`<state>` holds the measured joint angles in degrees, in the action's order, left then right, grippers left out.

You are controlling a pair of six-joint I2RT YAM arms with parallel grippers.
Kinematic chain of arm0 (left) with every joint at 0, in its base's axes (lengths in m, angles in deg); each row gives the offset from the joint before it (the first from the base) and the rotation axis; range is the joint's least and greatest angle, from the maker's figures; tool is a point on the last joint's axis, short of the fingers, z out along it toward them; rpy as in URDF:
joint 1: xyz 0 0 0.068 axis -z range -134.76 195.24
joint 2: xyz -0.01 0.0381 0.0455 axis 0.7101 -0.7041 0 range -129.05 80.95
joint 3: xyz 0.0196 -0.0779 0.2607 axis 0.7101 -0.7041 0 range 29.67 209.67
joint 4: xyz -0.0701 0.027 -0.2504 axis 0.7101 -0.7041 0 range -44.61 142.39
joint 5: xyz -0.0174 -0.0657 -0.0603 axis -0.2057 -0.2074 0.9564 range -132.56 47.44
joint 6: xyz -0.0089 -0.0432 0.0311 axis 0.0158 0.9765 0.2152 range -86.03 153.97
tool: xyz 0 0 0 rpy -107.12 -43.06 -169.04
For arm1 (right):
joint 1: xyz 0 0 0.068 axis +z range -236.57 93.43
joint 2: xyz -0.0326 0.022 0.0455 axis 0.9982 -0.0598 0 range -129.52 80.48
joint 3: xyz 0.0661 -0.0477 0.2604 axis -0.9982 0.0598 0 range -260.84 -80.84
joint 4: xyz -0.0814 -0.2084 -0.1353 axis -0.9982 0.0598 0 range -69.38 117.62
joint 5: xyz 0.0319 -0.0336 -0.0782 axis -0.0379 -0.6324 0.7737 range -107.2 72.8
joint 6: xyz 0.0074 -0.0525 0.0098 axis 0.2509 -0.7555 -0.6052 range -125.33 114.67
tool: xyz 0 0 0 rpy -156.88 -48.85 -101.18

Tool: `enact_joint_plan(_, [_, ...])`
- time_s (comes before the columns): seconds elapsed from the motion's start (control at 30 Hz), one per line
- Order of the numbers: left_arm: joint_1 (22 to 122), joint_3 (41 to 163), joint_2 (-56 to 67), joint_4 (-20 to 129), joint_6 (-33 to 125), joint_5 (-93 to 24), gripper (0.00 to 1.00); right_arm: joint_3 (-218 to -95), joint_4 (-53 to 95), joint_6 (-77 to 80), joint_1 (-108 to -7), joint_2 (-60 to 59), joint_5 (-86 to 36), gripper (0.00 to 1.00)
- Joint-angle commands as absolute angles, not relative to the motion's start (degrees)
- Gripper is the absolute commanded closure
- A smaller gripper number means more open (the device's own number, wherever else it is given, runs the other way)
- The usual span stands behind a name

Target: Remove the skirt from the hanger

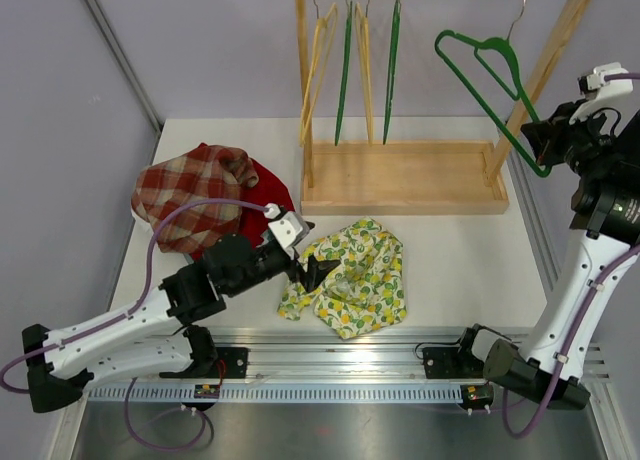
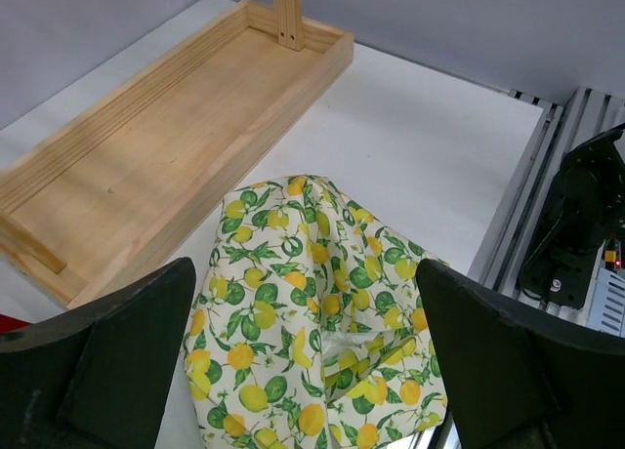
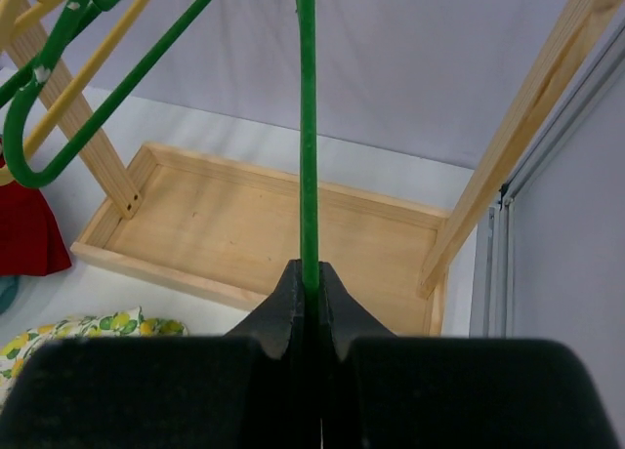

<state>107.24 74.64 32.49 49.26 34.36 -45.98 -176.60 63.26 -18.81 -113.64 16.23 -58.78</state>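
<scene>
The skirt point(image 1: 352, 278), white with a lemon print, lies crumpled on the table in front of the rack; the left wrist view shows the skirt point(image 2: 312, 312) straight below. My left gripper point(image 1: 318, 272) hangs at its left edge, and in its own view the left gripper point(image 2: 308, 371) stands open with the fabric lying loose between the fingers point(image 2: 117, 361). A bare green hanger point(image 1: 488, 85) is held high at the right, tilted, off the rail. My right gripper point(image 1: 545, 145) is shut on its shoulder, near the end; the wrist view shows the right gripper point(image 3: 309, 285) pinching the green hanger point(image 3: 308, 146).
A wooden rack point(image 1: 405, 175) with a tray base stands at the back, with green and yellow hangers point(image 1: 345, 70) on its rail. A plaid garment point(image 1: 195, 195) and a red one point(image 1: 270, 195) are piled at the left. A metal rail point(image 1: 340, 365) runs along the near edge.
</scene>
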Motion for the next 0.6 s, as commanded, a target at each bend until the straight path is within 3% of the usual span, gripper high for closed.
enact_joint_plan(0.0, [107.0,71.5,36.6,45.0,36.7,-47.2,0.01,-184.4,61.1,-15.1,-110.8,12.5,-59.0,1.0])
enact_joint_plan(0.57, [107.0,65.4,45.3,43.6,44.8,-49.9,0.01,-202.0,65.1,-13.9,-90.3,-5.3,-36.2,1.0])
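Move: The bare green hanger is in my right hand, gripped near its lower right corner. The rail stretch its hook is meant for lies about 20 cm ahead, 10 to the left and 18 above. Level with that stretch are the rack's right post, 8 cm to my right, and the nearest hung green hanger, 27 to my left. The lemon skirt lies 4 cm ahead, 8 right and 25 below my open left hand. I keep my right fingers shut on the green hanger and carry it forward about 9 cm and left 6 cm, towards the rail and the hung hangers. I rise some 4 cm, then sink about 2 near the end, bringing the hook up to the rail and the hanger's far end against the next green one. My empty left hand stays open and eases left and down, about 4 cm each, beside the skirt. ##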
